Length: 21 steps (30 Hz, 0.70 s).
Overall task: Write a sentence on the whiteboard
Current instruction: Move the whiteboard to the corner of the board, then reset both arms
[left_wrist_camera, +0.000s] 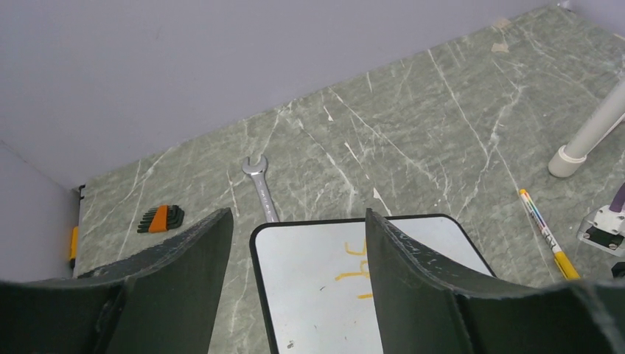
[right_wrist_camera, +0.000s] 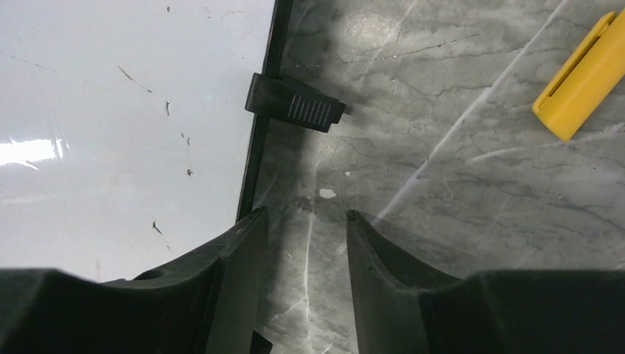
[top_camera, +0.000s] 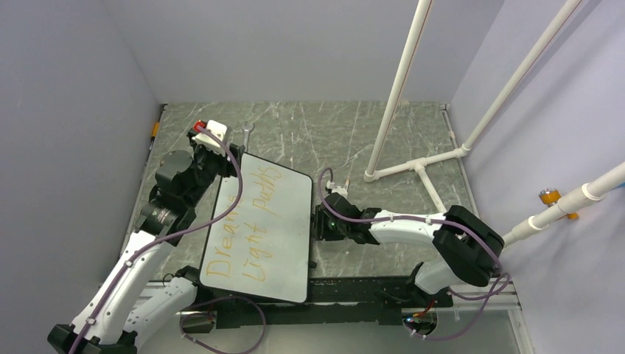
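Observation:
The whiteboard (top_camera: 289,267) lies flat on the marble table, left of centre. The sentence (top_camera: 250,221) runs along it in two lines of orange-yellow letters. My left gripper (top_camera: 214,135) hovers over the board's far left corner. In the left wrist view that gripper (left_wrist_camera: 298,215) is open and empty, with the whiteboard (left_wrist_camera: 309,258) corner and a few strokes of the sentence (left_wrist_camera: 352,271) between its fingers. My right gripper (top_camera: 319,221) sits low at the board's right edge. Seen from the right wrist, this gripper (right_wrist_camera: 306,214) is open over bare table, beside the whiteboard (right_wrist_camera: 110,88) rim and a black clip (right_wrist_camera: 295,103).
A wrench (left_wrist_camera: 259,181) and an orange-and-black hex key set (left_wrist_camera: 161,218) lie beyond the board. A yellow-tipped marker (left_wrist_camera: 545,232) lies on the table to its right, and a yellow piece (right_wrist_camera: 582,74) shows beyond the right gripper. A white pipe frame (top_camera: 420,166) stands at the back right. Grey walls enclose the table.

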Each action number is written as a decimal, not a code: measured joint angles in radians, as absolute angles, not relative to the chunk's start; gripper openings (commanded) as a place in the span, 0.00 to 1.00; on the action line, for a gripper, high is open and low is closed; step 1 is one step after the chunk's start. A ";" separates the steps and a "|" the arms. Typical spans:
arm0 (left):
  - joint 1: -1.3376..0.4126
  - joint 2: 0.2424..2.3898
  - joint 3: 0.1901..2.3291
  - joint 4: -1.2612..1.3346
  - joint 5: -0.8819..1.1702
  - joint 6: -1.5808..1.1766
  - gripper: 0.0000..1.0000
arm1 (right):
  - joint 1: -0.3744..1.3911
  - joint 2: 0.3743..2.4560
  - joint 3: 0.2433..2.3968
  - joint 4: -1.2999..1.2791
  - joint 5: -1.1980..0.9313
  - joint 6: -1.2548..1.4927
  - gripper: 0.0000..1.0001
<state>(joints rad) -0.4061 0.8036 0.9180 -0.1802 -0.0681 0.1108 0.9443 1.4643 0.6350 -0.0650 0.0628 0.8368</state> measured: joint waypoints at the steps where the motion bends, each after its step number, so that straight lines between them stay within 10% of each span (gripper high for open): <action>1: -0.406 0.799 0.918 -0.179 -0.068 0.111 0.73 | 0.944 1.462 0.635 -0.068 0.067 0.835 0.58; 5: -0.404 0.778 0.915 -0.177 -0.069 0.110 0.92 | 0.946 1.420 0.642 -0.132 0.107 0.805 0.99; 21: -0.402 0.717 0.901 -0.149 -0.174 0.081 0.99 | 0.945 1.085 0.863 -0.467 0.352 0.567 1.00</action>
<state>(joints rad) -0.4023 0.7174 0.9012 -0.1493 -0.1741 0.0807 0.9451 1.0847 0.8635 -0.4675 0.3515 0.5671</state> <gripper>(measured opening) 0.994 0.994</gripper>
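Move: The whiteboard's right edge is right beside the right fingers, its middle about 14 cm to that hand's left, level fore and aft and a centimetre lower. The marker lies on the table some 8 cm ahead and 7 cm right of the right hand, the white pipe foot 14 cm ahead and 14 cm right. From the raised left hand the whiteboard's middle is about 11 cm back, 6 cm right and 33 cm below, the wrench 15 cm ahead and 2 cm right. The right fingers come free of the whiteboard's right edge, spreading wide as the hand backs off about 5 cm to the right, then climbs fast to some 15 cm up, drifting slightly forward while the fingers tip up and forward. The left hand, touching nothing, opens fully and eases up and to the left a few centimetres. ##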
